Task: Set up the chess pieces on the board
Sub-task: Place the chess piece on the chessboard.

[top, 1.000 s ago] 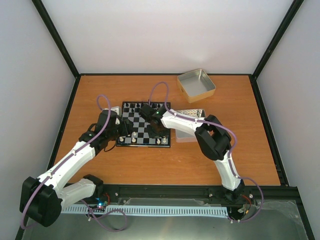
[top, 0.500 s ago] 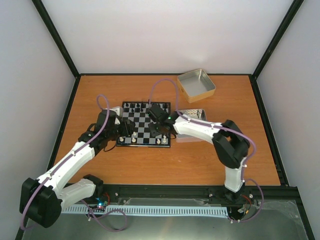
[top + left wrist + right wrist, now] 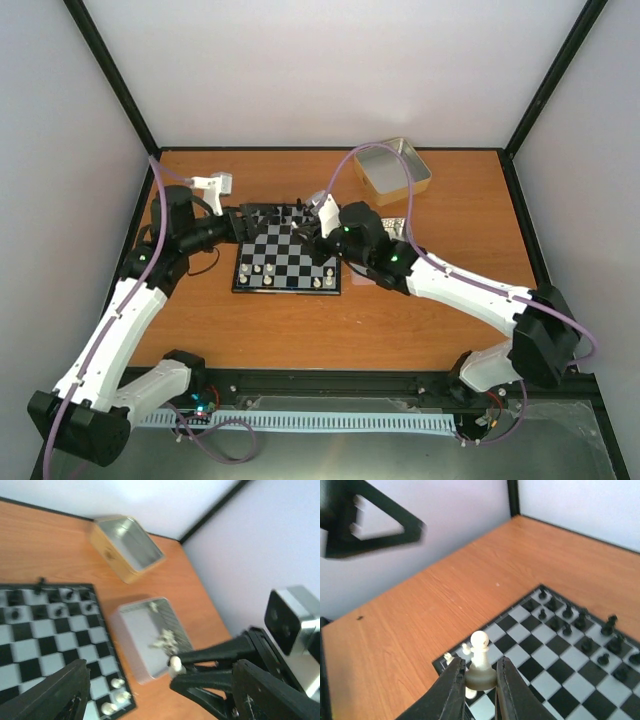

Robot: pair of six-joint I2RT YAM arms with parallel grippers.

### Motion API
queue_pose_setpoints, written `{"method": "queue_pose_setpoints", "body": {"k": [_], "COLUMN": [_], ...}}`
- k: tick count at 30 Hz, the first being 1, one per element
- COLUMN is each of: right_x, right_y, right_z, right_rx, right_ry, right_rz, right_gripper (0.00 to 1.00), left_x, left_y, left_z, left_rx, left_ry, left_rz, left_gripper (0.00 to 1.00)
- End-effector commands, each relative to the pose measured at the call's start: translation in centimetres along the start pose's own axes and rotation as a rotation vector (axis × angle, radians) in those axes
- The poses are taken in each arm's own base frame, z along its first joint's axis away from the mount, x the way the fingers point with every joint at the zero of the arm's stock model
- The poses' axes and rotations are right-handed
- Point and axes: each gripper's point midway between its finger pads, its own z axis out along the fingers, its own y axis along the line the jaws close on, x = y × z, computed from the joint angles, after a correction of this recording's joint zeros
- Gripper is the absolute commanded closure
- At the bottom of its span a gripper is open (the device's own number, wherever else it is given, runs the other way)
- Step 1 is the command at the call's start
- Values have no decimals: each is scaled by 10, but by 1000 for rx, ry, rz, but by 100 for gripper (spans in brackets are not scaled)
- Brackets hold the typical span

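Note:
My right gripper (image 3: pixel 480 677) is shut on the base of a cream-white pawn (image 3: pixel 480 655) and holds it above the board (image 3: pixel 560 650). From above, that gripper (image 3: pixel 322 238) hangs over the board's (image 3: pixel 288 262) right side. A few white chess pieces (image 3: pixel 268 281) stand on the near row, and black ones (image 3: pixel 272 212) fill the far rows. My left gripper (image 3: pixel 238 224) is at the board's far left corner, open and empty. In the left wrist view its jaws (image 3: pixel 160 692) stand wide apart, and the held pawn (image 3: pixel 175 664) shows beyond them.
A shallow silver tin (image 3: pixel 137 635) with several loose white pieces (image 3: pixel 164 640) lies just right of the board, partly under the right arm (image 3: pixel 440 280). An empty gold-sided tin (image 3: pixel 392 170) sits at the back right. Black frame posts and white walls enclose the table.
The left arm drew back off the board toward its far left corner and its jaws widened. The right arm stretched out lower across the table, still gripping the pawn over the board's right side.

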Motion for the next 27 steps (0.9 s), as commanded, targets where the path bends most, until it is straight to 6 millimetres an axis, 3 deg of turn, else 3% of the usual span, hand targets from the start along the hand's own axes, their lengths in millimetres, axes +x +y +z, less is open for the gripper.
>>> {"method": "queue_pose_setpoints", "body": {"k": [1, 7, 17, 27], "right_x": [-33, -33, -25, -13], "right_y": [29, 40, 41, 45], "right_z": [-21, -24, -18, -11], "right_rx": [-130, -185, -192, -228], "right_ry": [-160, -133, -70, -21], "right_rz": [-101, -176, -227, -224], "right_gripper": [85, 85, 85, 85], "left_x": [22, 39, 56, 56], "left_y": [-43, -57, -31, -32], "left_z": [4, 6, 28, 32], "left_rx": [282, 420, 362, 393], "left_ry": [171, 280, 319, 311], "left_rz": [-5, -49, -147, -174], "left_gripper": [23, 36, 62, 74]}}
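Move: The white chess piece, held in the right fingertips, is about 8 cm to the left gripper's right, level with it fore and aft, and 6 cm lower. From the right hand, the open left gripper is thus roughly 7 cm to the left and 6 cm up. Below, the chessboard's middle lies about 8 cm ahead of the right hand, 3 cm to its left and 23 cm down; the right group of white pieces lies some 5 cm to its right, 1 cm back and 22 cm down. The white chess piece stays pinched at its base by the right fingers, which draw back about 3 cm, rising and then sinking most of the way again while turning slightly counter-clockwise. Towards its free head the left hand sweeps some 5 cm right, drawing back a little, then sinks as much, turning clockwise and tipping down, its wide-open fingers closing most of the way around the head. ##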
